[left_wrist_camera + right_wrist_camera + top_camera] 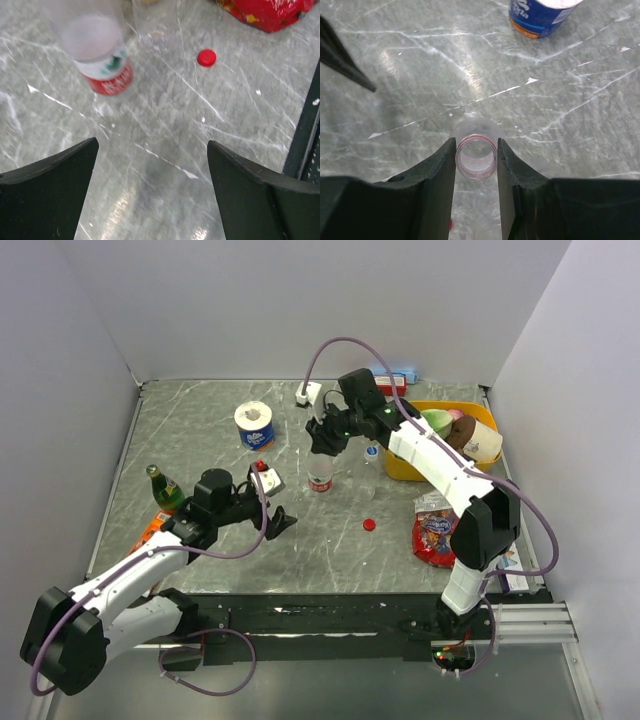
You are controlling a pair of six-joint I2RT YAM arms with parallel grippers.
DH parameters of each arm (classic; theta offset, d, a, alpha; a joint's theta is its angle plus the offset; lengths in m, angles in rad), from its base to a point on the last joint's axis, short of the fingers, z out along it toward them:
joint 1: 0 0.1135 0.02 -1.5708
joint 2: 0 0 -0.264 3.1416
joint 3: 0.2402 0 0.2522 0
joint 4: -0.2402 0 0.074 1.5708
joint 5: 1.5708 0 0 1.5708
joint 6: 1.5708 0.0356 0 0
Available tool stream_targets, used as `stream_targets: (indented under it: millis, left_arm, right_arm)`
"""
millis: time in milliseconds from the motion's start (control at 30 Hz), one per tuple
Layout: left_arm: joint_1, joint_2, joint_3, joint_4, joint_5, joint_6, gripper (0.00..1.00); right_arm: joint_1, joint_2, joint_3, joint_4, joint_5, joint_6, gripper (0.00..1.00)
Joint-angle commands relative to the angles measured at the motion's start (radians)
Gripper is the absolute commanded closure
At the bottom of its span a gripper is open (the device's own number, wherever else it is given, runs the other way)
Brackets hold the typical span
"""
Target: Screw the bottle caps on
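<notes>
A clear bottle [320, 477] with a red label band stands upright mid-table with no cap on. My right gripper [322, 443] reaches down over it, and in the right wrist view its jaws [476, 150] press on both sides of the open threaded bottle neck [476, 159]. The plain red cap [369, 524] lies flat on the table to the bottle's front right, also seen as the red cap [206, 57]. A blue cap [372, 451] is on a second clear bottle [155, 20]. My left gripper [283, 522] hovers open and holds nothing, its fingertips [152, 144] pointing at the labelled bottle [100, 50].
A yellow bin [450, 406] holding cups sits at the right rear. A red snack bag [437, 535] lies front right. A blue-wrapped paper roll [254, 424] stands rear left and a green bottle [163, 488] at the left.
</notes>
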Motion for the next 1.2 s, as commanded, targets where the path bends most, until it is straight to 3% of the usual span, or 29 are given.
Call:
stream_targets:
  millis: [0, 367, 567, 900, 1000, 1167]
  left_arm:
    - [0.003, 0.006, 0.002, 0.169, 0.031, -0.006, 0.04]
    - [-0.031, 0.086, 0.014, 0.318, 0.128, -0.041, 0.04]
    - [-0.069, 0.137, 0.026, 0.355, 0.088, -0.065, 0.04]
    - [-0.080, 0.177, 0.051, 0.397, 0.148, -0.062, 0.02]
    - [-0.080, 0.177, 0.057, 0.371, 0.184, -0.046, 0.08]
    - [-0.084, 0.178, 0.058, 0.334, 0.221, -0.027, 0.29]
  right_arm:
    - [0.017, -0.114, 0.031, -0.068, -0.112, -0.018, 0.92]
    - [0.054, -0.246, 0.064, -0.154, -0.290, 0.020, 0.96]
    - [0.057, -0.244, 0.121, -0.181, -0.391, 0.036, 0.98]
    - [0.070, -0.257, 0.092, -0.166, -0.411, 0.051, 1.00]
    - [0.071, -0.261, 0.084, -0.154, -0.411, 0.051, 1.00]
    - [0.071, -0.264, 0.074, -0.137, -0.411, 0.066, 1.00]
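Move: The right hand already grips the uncapped bottle by its neck, and its goal, the open left gripper, lies about 13 cm back, 8 cm left and 7 cm below. The small capped bottle stands roughly 11 cm right of the right hand and 2 cm back; the red cap lies 11 cm right and 9 cm back, on the table. From the left hand, the gripped bottle's middle is 13 cm ahead, 8 cm right and 3 cm lower. Right hand carries the bottle 13 cm back, 12 up, while left shifts right, starting to close around its body. ##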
